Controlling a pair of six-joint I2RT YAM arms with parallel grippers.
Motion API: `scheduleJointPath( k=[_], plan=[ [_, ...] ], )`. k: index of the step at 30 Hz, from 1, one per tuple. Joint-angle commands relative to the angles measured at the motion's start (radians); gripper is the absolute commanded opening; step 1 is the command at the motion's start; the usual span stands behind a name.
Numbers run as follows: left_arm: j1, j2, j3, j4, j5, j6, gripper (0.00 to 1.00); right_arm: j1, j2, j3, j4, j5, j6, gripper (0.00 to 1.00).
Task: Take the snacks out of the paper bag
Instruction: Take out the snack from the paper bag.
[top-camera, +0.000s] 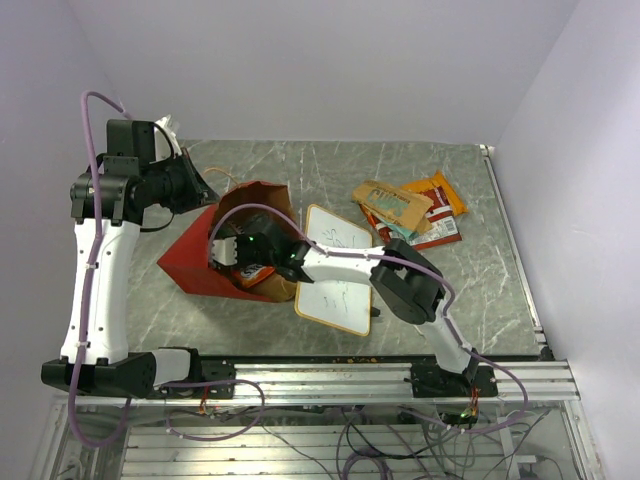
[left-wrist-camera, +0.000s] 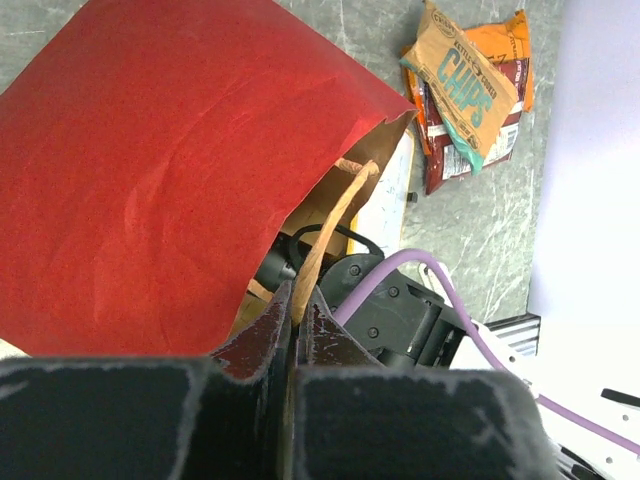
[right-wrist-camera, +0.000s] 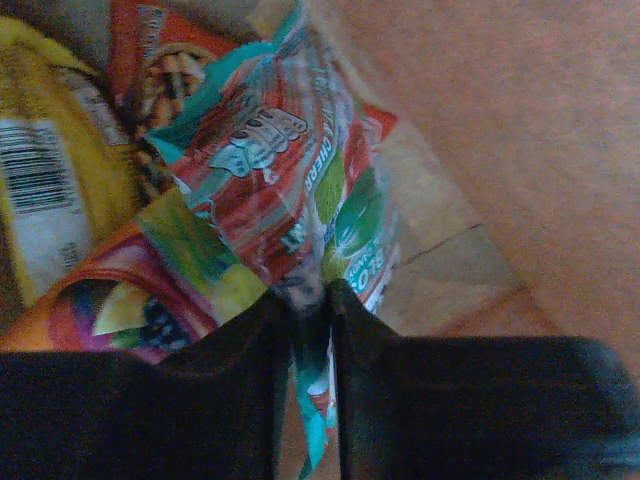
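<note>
The paper bag (top-camera: 205, 255), red outside and kraft inside, lies on its side with its mouth facing right. My left gripper (top-camera: 207, 190) (left-wrist-camera: 297, 300) is shut on the bag's paper handle (left-wrist-camera: 330, 220) and holds the mouth up. My right gripper (top-camera: 232, 262) (right-wrist-camera: 312, 295) reaches inside the bag. It is closing on the edge of a teal and red snack packet (right-wrist-camera: 270, 170). Beside that packet lie a yellow packet (right-wrist-camera: 50, 190), an orange fruit-printed packet (right-wrist-camera: 130, 300) and a red-brown one (right-wrist-camera: 165, 60). Several more snacks (top-camera: 410, 210) (left-wrist-camera: 470, 90) lie in a pile outside on the table.
A wood-framed whiteboard (top-camera: 335, 270) lies flat just right of the bag's mouth, under my right forearm. The kraft wall of the bag (right-wrist-camera: 500, 150) stands close on the right of my right gripper. The table's metal rail (top-camera: 400, 375) runs along the near edge.
</note>
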Motion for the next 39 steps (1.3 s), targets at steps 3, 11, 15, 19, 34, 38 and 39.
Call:
scheduleJointPath(
  k=[3,11,15,19,34,38,39],
  plan=[
    [-0.006,-0.006,0.042,-0.024,-0.012,0.019,0.07,-0.026,-0.065,-0.023,0.13,0.038,0.078,0.05],
    [-0.006,0.003,0.04,-0.032,-0.025,0.011,0.07,-0.05,-0.222,-0.143,0.133,-0.018,0.136,0.0],
    [-0.006,0.013,0.039,-0.033,-0.029,0.007,0.07,-0.055,-0.314,-0.216,0.106,-0.099,0.166,0.0],
    [-0.006,0.026,0.044,-0.037,-0.037,0.004,0.07,-0.055,-0.405,-0.276,0.085,-0.14,0.205,0.0],
    [-0.006,0.077,0.05,-0.049,-0.063,-0.011,0.07,-0.091,-0.722,-0.364,-0.054,-0.017,0.165,0.0],
    [-0.006,0.095,0.056,-0.037,-0.053,-0.024,0.07,-0.122,-0.82,-0.372,-0.073,0.056,0.134,0.0],
    [-0.006,0.099,0.059,-0.035,-0.048,-0.024,0.07,-0.138,-0.846,-0.382,-0.071,0.066,0.126,0.0]
  ],
)
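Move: The right hand is inside the bag with its fingertips at the near end of the teal-and-red snack, whose middle lies about 5 cm to its left, 2 cm ahead and 2 cm lower. Some 4 cm below the hand, the Fox's packet lies 5 cm back and 2 cm right, and the yellow packet about 6 cm back and 5 cm left. From the left hand, the teal snack is roughly 5 cm ahead, 3 cm left and 25 cm down. Upward and to its right the right hand goes, roughly 19 cm up and 14 cm across, easing slightly back, after its fingers close fully on the end of the teal snack. The pinch is kept as the fingertips tilt up some 15 degrees towards level, away from the other packets. The left hand keeps its grip on the bag's handle and sinks about 2 cm. ##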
